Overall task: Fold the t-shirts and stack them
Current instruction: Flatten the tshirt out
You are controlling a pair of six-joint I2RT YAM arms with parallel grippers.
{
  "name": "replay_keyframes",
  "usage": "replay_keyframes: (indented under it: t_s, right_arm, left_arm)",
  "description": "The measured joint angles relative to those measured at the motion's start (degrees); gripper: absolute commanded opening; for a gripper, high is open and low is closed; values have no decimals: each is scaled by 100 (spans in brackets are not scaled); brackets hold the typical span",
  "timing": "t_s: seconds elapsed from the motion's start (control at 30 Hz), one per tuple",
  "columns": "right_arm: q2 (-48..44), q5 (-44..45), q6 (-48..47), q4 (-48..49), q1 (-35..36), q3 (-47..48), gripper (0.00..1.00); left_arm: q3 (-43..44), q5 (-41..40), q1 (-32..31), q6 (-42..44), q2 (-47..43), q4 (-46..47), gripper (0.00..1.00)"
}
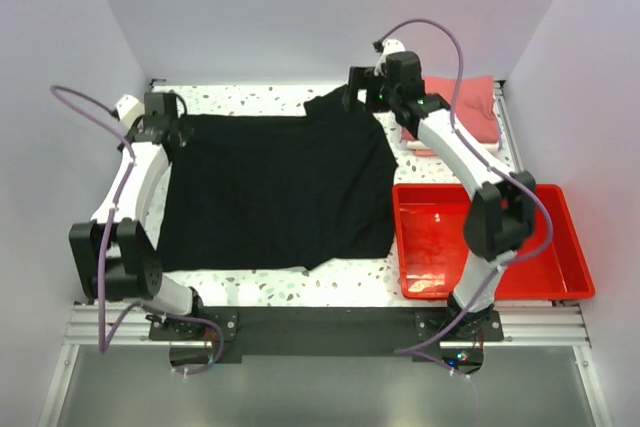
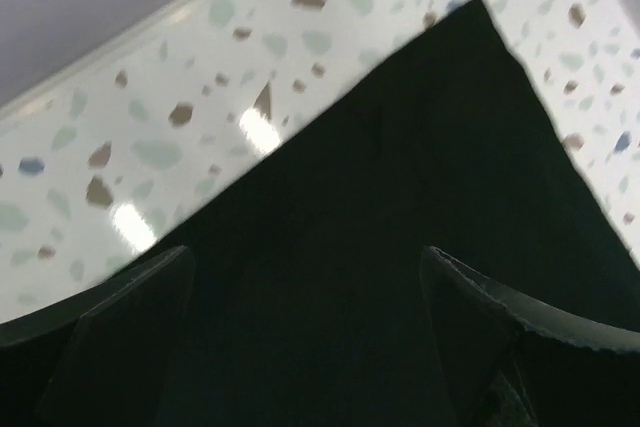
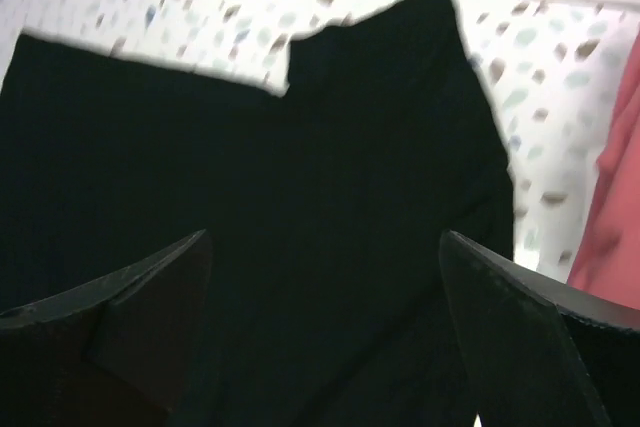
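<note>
The black t-shirt (image 1: 275,187) lies spread over the speckled table, flat in a rough rectangle with a sleeve peak at its far right corner (image 1: 335,102). My left gripper (image 1: 163,119) hangs over its far left corner, jaws wide open, nothing between them; black cloth (image 2: 420,167) fills the view below. Over the far right corner is my right gripper (image 1: 372,87), also open and empty above the cloth (image 3: 300,177). A salmon-pink t-shirt (image 1: 470,107) lies folded at the far right, its edge (image 3: 615,197) showing in the right wrist view.
A red plastic tray (image 1: 560,247) sits at the near right, with the right arm crossing over it. White walls close in the table at the back and sides. Bare speckled tabletop (image 1: 240,97) shows behind the shirt and along the near edge (image 1: 300,287).
</note>
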Motion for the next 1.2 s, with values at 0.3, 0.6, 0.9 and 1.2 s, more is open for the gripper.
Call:
replay_keyframes:
  t_s: [0.3, 0.6, 0.9, 1.2]
  right_arm:
    - [-2269, 245, 205, 24, 1611, -3161, 99]
    - [-1554, 299, 507, -258, 1838, -3875, 99]
    - [-15, 651, 544, -551, 1843, -2710, 99]
    - [737, 807, 431, -684, 1810, -1718, 99]
  left_arm:
    - [-3279, 1438, -7, -151, -2415, 400, 100]
    - [-4087, 1893, -11, -138, -1967, 741, 100]
    - [-3587, 1327, 13, -149, -837, 992, 100]
    - [-2500, 802, 173, -129, 426, 1038, 100]
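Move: The black t-shirt lies spread on the table with its middle some 21 cm to the left hand's right, 5 cm back and 17 cm below it. From the right hand that middle is roughly 17 cm left, 15 cm back and 22 cm down. The folded stack stands about 21 cm to the right hand's right and 2 cm ahead; the red bin's middle is some 29 cm right and 27 cm back, both about 20 cm lower. Onto the t-shirt's body both wide-open grippers come down, swinging back towards the robot as they sink: the left about 15 cm back and some rightward, the right about 22 cm back and some leftward, wrists tipping down 20 to 30 degrees. Once low, fingertips on the cloth, both reverse and push it roughly 7 cm forward and somewhat left. ##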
